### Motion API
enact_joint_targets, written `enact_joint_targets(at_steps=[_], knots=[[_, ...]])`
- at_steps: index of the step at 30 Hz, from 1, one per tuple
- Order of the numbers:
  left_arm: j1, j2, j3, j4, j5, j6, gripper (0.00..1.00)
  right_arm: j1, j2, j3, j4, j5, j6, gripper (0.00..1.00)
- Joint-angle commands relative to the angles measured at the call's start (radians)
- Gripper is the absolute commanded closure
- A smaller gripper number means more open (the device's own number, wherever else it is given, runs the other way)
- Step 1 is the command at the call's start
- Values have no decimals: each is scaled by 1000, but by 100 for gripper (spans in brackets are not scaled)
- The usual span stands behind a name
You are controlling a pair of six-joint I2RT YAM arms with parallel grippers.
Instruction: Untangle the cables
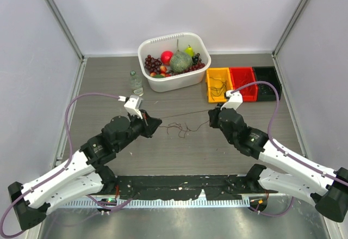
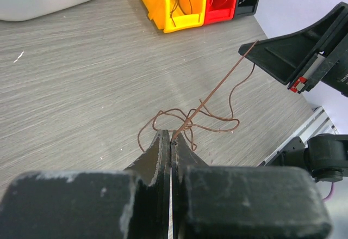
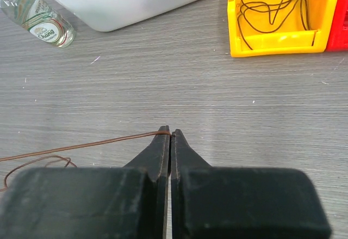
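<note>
The cables (image 1: 182,127) are a loose tangle of thin reddish-brown wire hanging above the grey table between the two arms. From it a single strand runs taut from one gripper to the other. My left gripper (image 1: 158,122) is shut on that strand: in the left wrist view the wire (image 2: 209,95) comes out of the closed tips of the left gripper (image 2: 171,136), with the loops (image 2: 212,124) just beyond. My right gripper (image 1: 211,114) is shut on the other end. In the right wrist view the strand (image 3: 81,145) leads left from the closed right gripper (image 3: 170,133).
A white tub (image 1: 163,84) of fruit stands at the back centre, with a small bottle (image 1: 135,82) to its left. To its right sit a yellow bin (image 1: 208,84) holding dark wires, a red bin (image 1: 242,75) and a black bin (image 1: 266,81).
</note>
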Motion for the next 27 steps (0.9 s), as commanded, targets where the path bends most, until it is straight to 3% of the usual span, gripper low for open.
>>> enact_joint_targets(at_steps=[1,4,7,12,17,21,25,27], knots=[[17,-48,105,-146,-166,58,100,-42,-12,20,-213,341,-23,99],[18,-60,130,-160,-106,49,100,-43,-7,17,-212,367,-15,95],[17,-61,133,-113,64,3,100,-43,-5,-21,-132,322,-9,89],[17,-34,116,-7,276,-106,100,-43,22,-78,83,229,-23,67],[17,-44,105,76,333,-158,100,-43,120,-91,184,228,-37,58],[17,-70,177,-40,250,-111,100,-62,188,-87,141,321,-5,53],[17,-108,206,-94,205,-83,100,-96,98,-127,210,115,-78,50],[15,-103,213,-100,178,-88,100,-97,48,-168,352,-199,-170,42]])
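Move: The brown cable is taut between my closed fingers, and its loose tangle hangs about 9 cm to the right of my left hand, level with it fore and aft and some 8 cm lower. From my right hand the tangle is roughly 12 cm left, 5 cm back and a little below. The yellow bin stands about 18 cm ahead of my right hand and 5 cm right, the red bin 12 cm farther right of it, both well below. I open my right fingers about halfway and let go of the taut cable, dropping that hand some 7 cm and taking it about 5 cm to the right, away from the strand. My left hand keeps its pinch on the cable and lifts it about 8 cm, drawing back towards me roughly half as far while turning a little clockwise and rolling its left side down. ##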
